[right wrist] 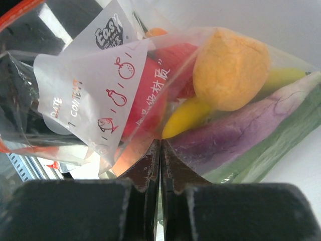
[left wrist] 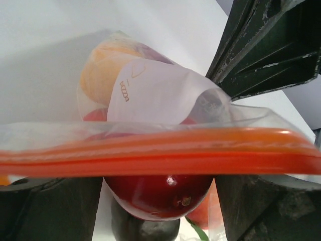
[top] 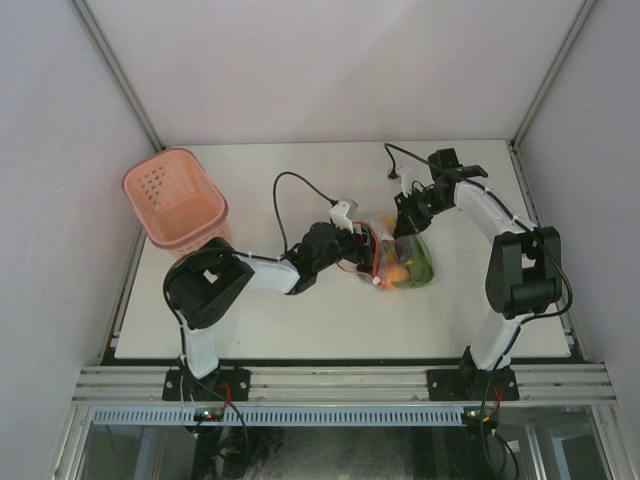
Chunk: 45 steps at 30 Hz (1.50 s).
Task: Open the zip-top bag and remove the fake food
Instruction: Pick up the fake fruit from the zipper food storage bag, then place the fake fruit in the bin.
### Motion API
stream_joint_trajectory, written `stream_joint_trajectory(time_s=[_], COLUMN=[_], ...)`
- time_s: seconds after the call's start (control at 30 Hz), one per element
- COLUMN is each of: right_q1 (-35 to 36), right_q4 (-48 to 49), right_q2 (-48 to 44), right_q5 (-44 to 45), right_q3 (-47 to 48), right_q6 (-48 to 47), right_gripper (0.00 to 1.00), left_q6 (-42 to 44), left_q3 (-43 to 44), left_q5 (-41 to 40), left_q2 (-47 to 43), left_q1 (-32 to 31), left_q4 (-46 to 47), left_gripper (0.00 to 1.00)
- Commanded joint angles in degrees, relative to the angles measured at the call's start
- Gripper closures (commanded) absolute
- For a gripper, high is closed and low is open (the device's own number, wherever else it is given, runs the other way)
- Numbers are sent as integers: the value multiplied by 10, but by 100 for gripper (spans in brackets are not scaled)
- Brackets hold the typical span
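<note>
The clear zip-top bag (top: 402, 258) lies mid-table, packed with fake food. In the left wrist view its orange-red zipper strip (left wrist: 160, 155) runs straight across. A dark red round piece (left wrist: 158, 193) shows below the strip, inside the plastic. My left gripper (left wrist: 158, 213) is closed on that piece at the bag's mouth, one finger (left wrist: 50, 211) on each side. My right gripper (right wrist: 160, 143) is shut on the bag's film. Beyond it lie an orange round piece (right wrist: 230, 68), a purple eggplant (right wrist: 241, 133), a yellow piece (right wrist: 188, 116) and green leaves (right wrist: 281, 135).
A pink perforated basket (top: 178, 200) stands at the back left of the white table (top: 300, 320). Black cables (top: 290, 190) loop over the table behind the arms. Grey walls close in the back and both sides.
</note>
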Motion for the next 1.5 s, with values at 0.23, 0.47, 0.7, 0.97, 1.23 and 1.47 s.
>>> stream_joint_trajectory(time_s=[0.23, 0.47, 0.7, 0.97, 1.23, 1.47], right_q1=[-9, -11, -12, -12, -13, -13], right_q4=[16, 19, 19, 20, 20, 21], right_q2=[-14, -18, -20, -25, -33, -39], right_q5=[-10, -15, -19, -23, -29, -36], right_q3=[21, 18, 18, 18, 17, 16], right_q6=[9, 9, 7, 6, 3, 2], right_gripper=[100, 100, 100, 100, 100, 100], left_q6=[-60, -57, -33, 34, 69, 87], left_q3=[-66, -113, -135, -110, -100, -81], left_q5=[32, 45, 43, 3, -22, -31], left_q2=[-86, -149, -192, -249, -312, -349], left_q1=[41, 62, 79, 84, 84, 85], left_q4=[-22, -40, -103, -251, -336, -394], left_gripper=[64, 68, 68, 68, 69, 69])
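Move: The left hand already grips the round red fruit inside the bag's mouth. The pink basket stands some 48 cm to this hand's left and about 11 cm ahead. The orange zip rim crosses just above and about 3 cm left of the hand; an orange fruit stays in the bag about 6 cm back and 4 cm right. From the right hand's shut fingertips at the bag, the red fruit lies about 7 cm left and 2 cm back. Leftward and a little back, the left hand draws the gripped red fruit about 14 cm out through the zip mouth, away from the right hand and towards the basket, staying nearly level. Its fingers keep their grip; over the last part the wrist rolls some 15 degrees, its left side rising. The right hand stays put with its shut tips at the bag. ##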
